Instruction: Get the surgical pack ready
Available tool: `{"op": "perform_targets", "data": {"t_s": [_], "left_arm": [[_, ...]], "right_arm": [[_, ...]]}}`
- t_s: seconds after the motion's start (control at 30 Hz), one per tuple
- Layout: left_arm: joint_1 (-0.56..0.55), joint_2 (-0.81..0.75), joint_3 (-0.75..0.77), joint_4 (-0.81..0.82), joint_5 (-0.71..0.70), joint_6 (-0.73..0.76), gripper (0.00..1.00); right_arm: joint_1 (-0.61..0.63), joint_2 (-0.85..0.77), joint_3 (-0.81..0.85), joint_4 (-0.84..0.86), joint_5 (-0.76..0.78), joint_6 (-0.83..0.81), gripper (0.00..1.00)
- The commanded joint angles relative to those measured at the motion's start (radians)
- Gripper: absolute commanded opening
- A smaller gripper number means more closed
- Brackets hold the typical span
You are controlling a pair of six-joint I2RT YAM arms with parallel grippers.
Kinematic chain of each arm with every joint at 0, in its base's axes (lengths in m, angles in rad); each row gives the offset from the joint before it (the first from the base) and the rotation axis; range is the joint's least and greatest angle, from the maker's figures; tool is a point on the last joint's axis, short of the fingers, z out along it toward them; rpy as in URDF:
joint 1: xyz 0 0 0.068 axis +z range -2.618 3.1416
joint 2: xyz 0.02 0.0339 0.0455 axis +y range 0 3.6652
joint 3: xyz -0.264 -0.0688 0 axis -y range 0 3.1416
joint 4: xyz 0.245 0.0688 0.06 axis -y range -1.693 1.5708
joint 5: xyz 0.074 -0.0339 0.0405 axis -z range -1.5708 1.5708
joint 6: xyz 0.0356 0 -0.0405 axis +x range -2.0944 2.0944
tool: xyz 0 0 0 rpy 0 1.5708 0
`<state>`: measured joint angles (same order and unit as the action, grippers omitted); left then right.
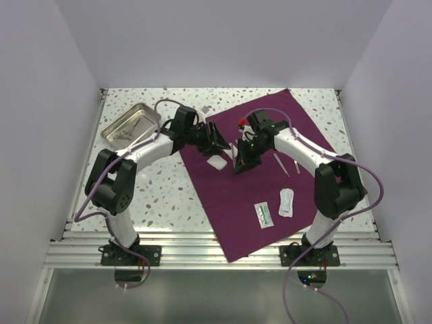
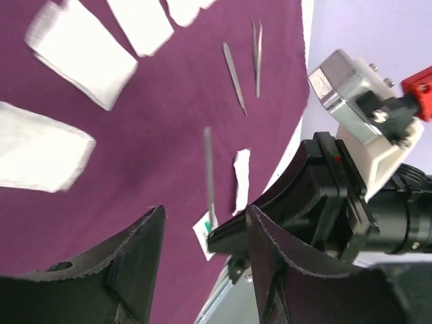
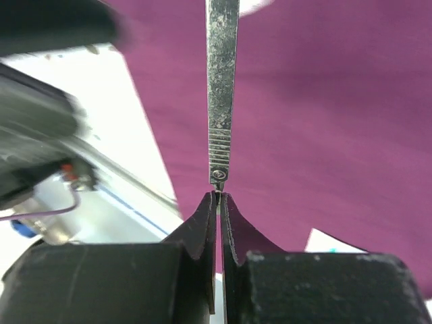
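The surgical pack's purple cloth (image 1: 229, 209) lies spread flat as a wide sheet across the table. My right gripper (image 3: 219, 196) hangs over its middle, shut on the end of a flat metal scalpel handle (image 3: 221, 88) that points away from the fingers. In the left wrist view the same handle (image 2: 208, 169) hangs above the cloth (image 2: 148, 148), pinched by the right gripper's black fingers (image 2: 283, 209). My left gripper (image 2: 206, 212) is open and holds nothing, close beside the right one, at the cloth's left edge (image 1: 217, 140).
White gauze pads (image 2: 81, 50) lie on the cloth, and beside them lie tweezers (image 2: 256, 54) and a slim metal tool (image 2: 234, 67). A sealed packet and a white pad lie nearer the front. A steel tray (image 1: 131, 125) holding instruments stands at the back left.
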<state>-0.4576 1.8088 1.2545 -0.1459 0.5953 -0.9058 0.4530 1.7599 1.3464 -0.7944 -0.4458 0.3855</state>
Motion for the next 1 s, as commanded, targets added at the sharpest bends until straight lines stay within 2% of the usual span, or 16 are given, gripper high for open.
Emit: {"op": "perform_targets", "data": {"t_s": [0.0,0.23,0.33,0.37,0.53,0.6,0.63,0.67,0.7,0.73,0.8,0.9,0.97], "left_arm": [[-0.023,0.006,-0.038,0.112,0.049,-0.080,0.53],[-0.030,0.014,-0.047,0.103,0.044,-0.084,0.51],[-0.030,0.030,-0.033,0.111,0.052,-0.084,0.40],[-0.029,0.037,-0.027,0.112,0.057,-0.082,0.29],[-0.023,0.080,0.002,0.129,0.089,-0.085,0.00],[-0.016,0.092,0.011,0.129,0.100,-0.079,0.00],[-0.004,0.092,0.019,0.120,0.095,-0.068,0.00],[0.005,0.092,0.045,0.099,0.084,-0.021,0.00],[0.016,0.095,0.068,0.063,0.069,0.017,0.00],[0.042,0.099,0.097,-0.039,0.019,0.065,0.00],[0.077,0.122,0.196,-0.151,-0.043,0.229,0.00],[0.178,0.168,0.337,-0.395,-0.239,0.448,0.00],[0.223,0.193,0.426,-0.455,-0.323,0.595,0.00]], "right_arm": [[0.016,-0.039,0.031,0.118,-0.094,0.113,0.00],[0.024,-0.037,0.057,0.155,-0.128,0.159,0.00],[0.030,-0.027,0.071,0.156,-0.136,0.161,0.00],[0.033,-0.028,0.074,0.153,-0.136,0.161,0.00],[0.033,-0.020,0.082,0.149,-0.133,0.158,0.00],[0.032,-0.013,0.086,0.146,-0.126,0.156,0.00],[0.032,-0.005,0.100,0.109,-0.114,0.147,0.04],[0.033,0.001,0.112,0.083,-0.081,0.123,0.26],[0.032,0.003,0.126,0.058,-0.047,0.106,0.34],[0.033,0.009,0.157,0.028,-0.012,0.087,0.41],[0.029,0.030,0.194,-0.080,0.099,0.025,0.53],[0.013,0.052,0.240,-0.176,0.200,-0.052,0.54],[-0.016,0.049,0.237,-0.198,0.211,-0.082,0.52]]}}
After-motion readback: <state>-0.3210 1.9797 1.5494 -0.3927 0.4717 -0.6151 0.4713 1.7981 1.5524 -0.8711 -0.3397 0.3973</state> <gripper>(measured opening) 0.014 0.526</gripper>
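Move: Out in front of the left hand's open fingers is the slim metal instrument, already held by the right hand: its middle is about 6 cm to the left hand's right, 2 cm back and 5 cm lower. Nearly under the left hand, some 14 cm down, is the nearest gauze pad, 1 cm ahead and 2 cm left; a second pad is 5 cm ahead and 4 cm right. From the right hand, the left fingers are about 7 cm ahead, 6 cm left and 4 cm higher, and the instrument's middle is 5 cm straight ahead. Bringing the instrument to the left hand, the right hand goes about 4 cm left and 3 cm up, slightly forward, while the left eases a couple of centimetres right, down and back and shuts its fingers on the shaft. The right fingers then open about halfway and back off to the right and forward; the left hand carries the instrument some 12 cm forward and left, its wrist rolling back. ##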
